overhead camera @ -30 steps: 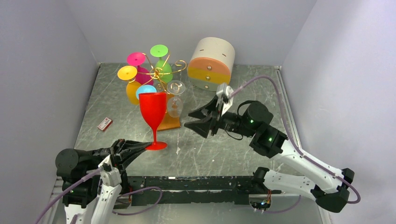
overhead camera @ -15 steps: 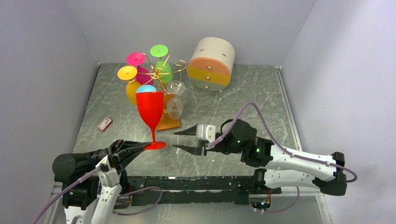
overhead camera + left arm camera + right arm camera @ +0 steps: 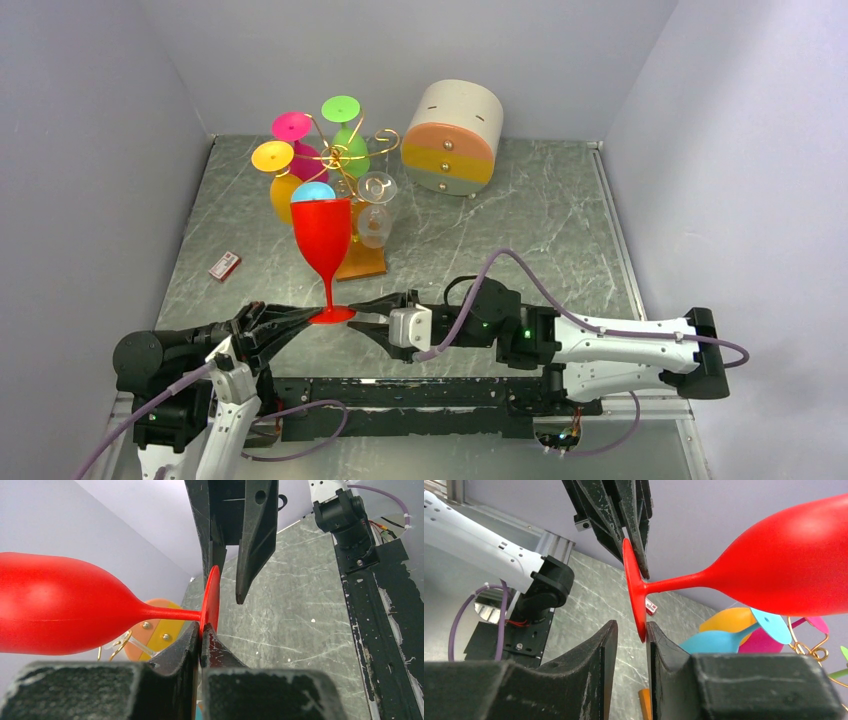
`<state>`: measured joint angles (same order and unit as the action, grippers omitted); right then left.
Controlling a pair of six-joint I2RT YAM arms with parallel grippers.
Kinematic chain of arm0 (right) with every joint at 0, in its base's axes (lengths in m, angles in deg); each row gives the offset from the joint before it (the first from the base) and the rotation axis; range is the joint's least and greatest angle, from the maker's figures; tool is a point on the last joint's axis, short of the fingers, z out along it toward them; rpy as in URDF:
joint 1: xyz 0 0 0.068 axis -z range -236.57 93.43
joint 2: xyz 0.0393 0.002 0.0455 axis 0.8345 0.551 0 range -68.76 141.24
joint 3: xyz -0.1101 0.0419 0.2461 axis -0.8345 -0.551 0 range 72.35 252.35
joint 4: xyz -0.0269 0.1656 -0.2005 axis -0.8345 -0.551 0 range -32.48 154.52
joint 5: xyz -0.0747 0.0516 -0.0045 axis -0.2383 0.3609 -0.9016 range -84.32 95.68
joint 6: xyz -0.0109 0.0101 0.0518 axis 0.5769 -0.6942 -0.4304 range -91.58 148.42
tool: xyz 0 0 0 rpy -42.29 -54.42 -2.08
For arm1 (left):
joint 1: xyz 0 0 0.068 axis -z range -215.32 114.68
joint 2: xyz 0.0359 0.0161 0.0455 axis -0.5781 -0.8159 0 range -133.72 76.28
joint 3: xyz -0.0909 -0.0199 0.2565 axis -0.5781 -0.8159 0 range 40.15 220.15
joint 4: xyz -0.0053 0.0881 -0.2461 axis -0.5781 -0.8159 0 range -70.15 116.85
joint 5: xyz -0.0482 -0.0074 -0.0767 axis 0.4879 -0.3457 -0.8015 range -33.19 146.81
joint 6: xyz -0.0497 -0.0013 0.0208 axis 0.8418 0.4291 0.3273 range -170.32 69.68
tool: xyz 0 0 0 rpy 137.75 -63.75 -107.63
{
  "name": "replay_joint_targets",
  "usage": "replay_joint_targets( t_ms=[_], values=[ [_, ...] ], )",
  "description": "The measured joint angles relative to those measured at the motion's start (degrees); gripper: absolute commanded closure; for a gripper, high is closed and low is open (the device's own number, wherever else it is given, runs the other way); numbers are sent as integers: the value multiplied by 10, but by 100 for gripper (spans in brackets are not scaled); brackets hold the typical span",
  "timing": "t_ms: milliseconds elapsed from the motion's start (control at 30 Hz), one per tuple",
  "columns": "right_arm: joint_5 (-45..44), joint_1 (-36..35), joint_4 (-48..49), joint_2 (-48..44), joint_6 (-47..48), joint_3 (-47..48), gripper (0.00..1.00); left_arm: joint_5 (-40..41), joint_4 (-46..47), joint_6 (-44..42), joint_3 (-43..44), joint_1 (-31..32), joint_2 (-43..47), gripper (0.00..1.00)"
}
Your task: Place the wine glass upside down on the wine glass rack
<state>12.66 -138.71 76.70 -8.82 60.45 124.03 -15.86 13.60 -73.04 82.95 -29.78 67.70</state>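
Observation:
The red wine glass [image 3: 322,232] stands upright, with my left gripper [image 3: 305,318] shut on the rim of its round foot. In the left wrist view the foot's edge [image 3: 211,600] sits pinched at the left gripper [image 3: 204,630] tips. My right gripper [image 3: 365,317] has come in from the right, and the opposite edge of the foot lies between its jaws. In the right wrist view the right gripper [image 3: 631,627] is open; one finger is close against the wine glass [image 3: 794,565] foot and a gap shows on the other side. The gold wine glass rack [image 3: 345,160] stands behind on its wooden base [image 3: 362,262].
Pink [image 3: 292,127], green [image 3: 341,108], yellow [image 3: 272,156] and blue [image 3: 313,192] glasses and a clear one [image 3: 376,210] hang upside down on the rack. A round cream drawer box [image 3: 457,125] stands at the back. A small red box [image 3: 225,265] lies at the left.
My right arm has swung down and leftward from mid-table to the glass's foot, its jaws narrowing. The left gripper has kept its hold; the glass shifted slightly left.

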Motion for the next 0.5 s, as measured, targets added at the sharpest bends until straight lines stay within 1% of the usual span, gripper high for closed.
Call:
replay_joint_targets(
  t_ms=[267,367,500],
  values=[
    [-11,-5,36,3,8,0,78,0,-15,-10,0,0,0,93],
    [-12,-6,40,3,7,0,85,0,-15,-11,0,0,0,93],
    [-13,-8,40,4,7,0,97,1,-15,-11,0,0,0,93]
  ],
)
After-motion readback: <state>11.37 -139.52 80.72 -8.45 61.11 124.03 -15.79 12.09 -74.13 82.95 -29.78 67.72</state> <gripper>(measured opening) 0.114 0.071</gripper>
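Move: The red wine glass's foot, held by the left fingers, has its middle about 3 cm to the right hand's left, neither ahead nor back and roughly 1 cm above. From the left hand, that foot's middle is some 2 cm to the right, level in height and reach. On the rack, the blue glass's foot lies around 17 cm ahead of the left hand and 2 cm to its left, a few centimetres higher; the clear glass's foot is some 18 cm ahead, 7 cm right, equally high. Raise the right gripper about 1.5 cm with a slight roll so its parted tips line up with the free right-hand edge of the red glass's foot, then stop there and go on closing until they pinch the thin disc from both faces. Hold the left gripper still, keeping its own pinch on the opposite edge. ##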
